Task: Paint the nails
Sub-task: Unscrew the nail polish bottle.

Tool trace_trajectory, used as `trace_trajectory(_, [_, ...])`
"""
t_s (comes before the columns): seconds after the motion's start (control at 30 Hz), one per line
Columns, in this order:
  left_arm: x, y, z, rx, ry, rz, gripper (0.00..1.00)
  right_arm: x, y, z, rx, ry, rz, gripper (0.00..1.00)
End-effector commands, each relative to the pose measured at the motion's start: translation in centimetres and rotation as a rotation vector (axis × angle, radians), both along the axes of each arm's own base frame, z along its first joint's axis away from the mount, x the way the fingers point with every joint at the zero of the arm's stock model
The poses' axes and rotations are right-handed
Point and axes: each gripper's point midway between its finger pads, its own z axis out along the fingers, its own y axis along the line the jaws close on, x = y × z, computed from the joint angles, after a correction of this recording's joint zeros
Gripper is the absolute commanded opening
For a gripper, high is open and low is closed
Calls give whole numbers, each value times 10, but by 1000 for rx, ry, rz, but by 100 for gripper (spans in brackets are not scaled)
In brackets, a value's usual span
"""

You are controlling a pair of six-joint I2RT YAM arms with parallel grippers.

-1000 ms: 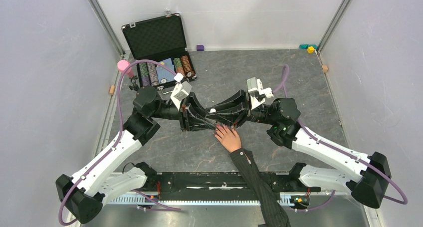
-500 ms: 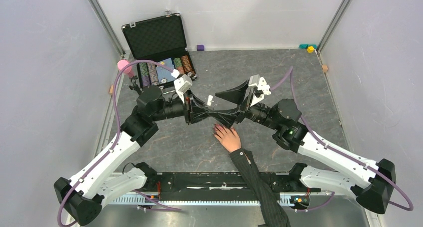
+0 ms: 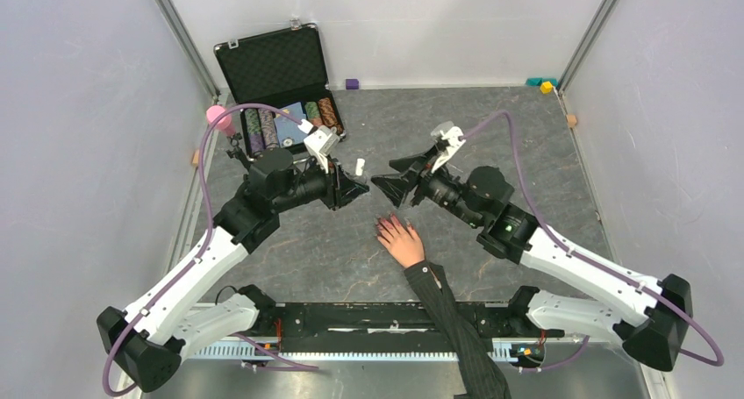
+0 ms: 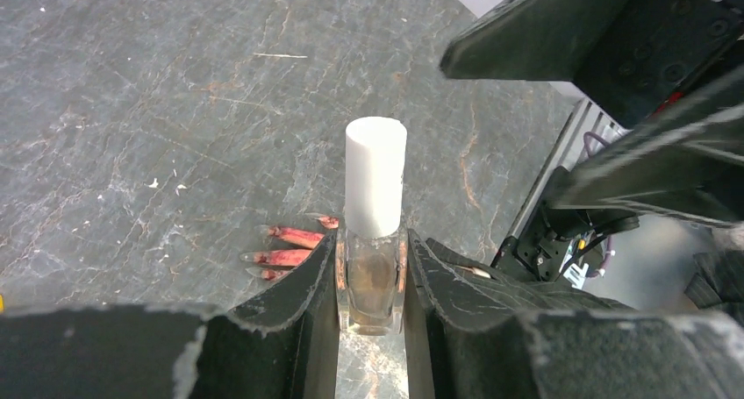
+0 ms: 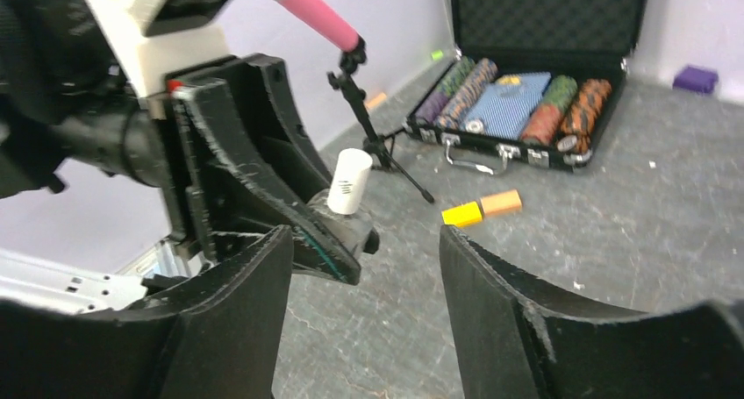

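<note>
A pale hand [image 3: 404, 241] in a dark pinstriped sleeve lies flat on the grey table, with reddish-pink nails [image 3: 383, 227] pointing away from the arm bases. The left wrist view shows the nails [image 4: 282, 257] just beyond my left finger. My left gripper [image 3: 349, 188] is shut on a small clear bottle [image 4: 372, 281] with a white cap [image 4: 375, 175], held upright above and to the left of the hand. My right gripper [image 3: 391, 183] is open and empty, facing the bottle [image 5: 348, 181] from a short gap; its jaws [image 5: 364, 241] stand wide apart.
An open black case [image 3: 279, 66] with poker chips [image 5: 526, 101] sits at the back left, beside a pink-tipped item on a small stand [image 3: 219, 118]. Yellow [image 5: 462, 213] and orange [image 5: 502, 203] blocks lie near the case. More small blocks lie along the back wall [image 3: 353, 83].
Both arms have drawn back and apart from over the hand. The right gripper has opened and let go near the bottle's cap; the left keeps the bottle and has carried it back and left.
</note>
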Motion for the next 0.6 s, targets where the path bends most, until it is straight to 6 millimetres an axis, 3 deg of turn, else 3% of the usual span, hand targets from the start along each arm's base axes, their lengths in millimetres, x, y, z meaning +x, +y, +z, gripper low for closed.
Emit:
trace_trajectory(0.0, [5,0,18,1,-61,11,2,14,7,1,-43,78,-46,65])
trace_trajectory(0.33, [5,-1,15,7,-46,2,2,6,28,9,23,70,57,57])
trace_trajectory(0.57, [4,-2,15,5,-46,-9,2,8,38,10,35,76,78,47])
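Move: The white cap of the nail polish bottle is some 5 cm to the right gripper's left, 1 cm ahead and 3 cm lower. The left gripper already holds the bottle's glass body, about 6 cm left of the right gripper, level with it fore and aft, and 6 cm below; the cap stands 3 cm above the left gripper's pads and 1 cm ahead, level sideways. The fake hand's fingertips lie about 31 cm below the right gripper, 1 cm back and 2 cm right. Bring the right gripper left and down towards the cap, about 4 cm in all, dipping and edging forward first, then carrying on mostly left, with the fingertips tipping down some 5 to 10 degrees. Narrow its open fingers by about a third on the way, not yet pinching. Keep the left gripper's hold on the glass, letting it settle roughly 1 cm lower. ##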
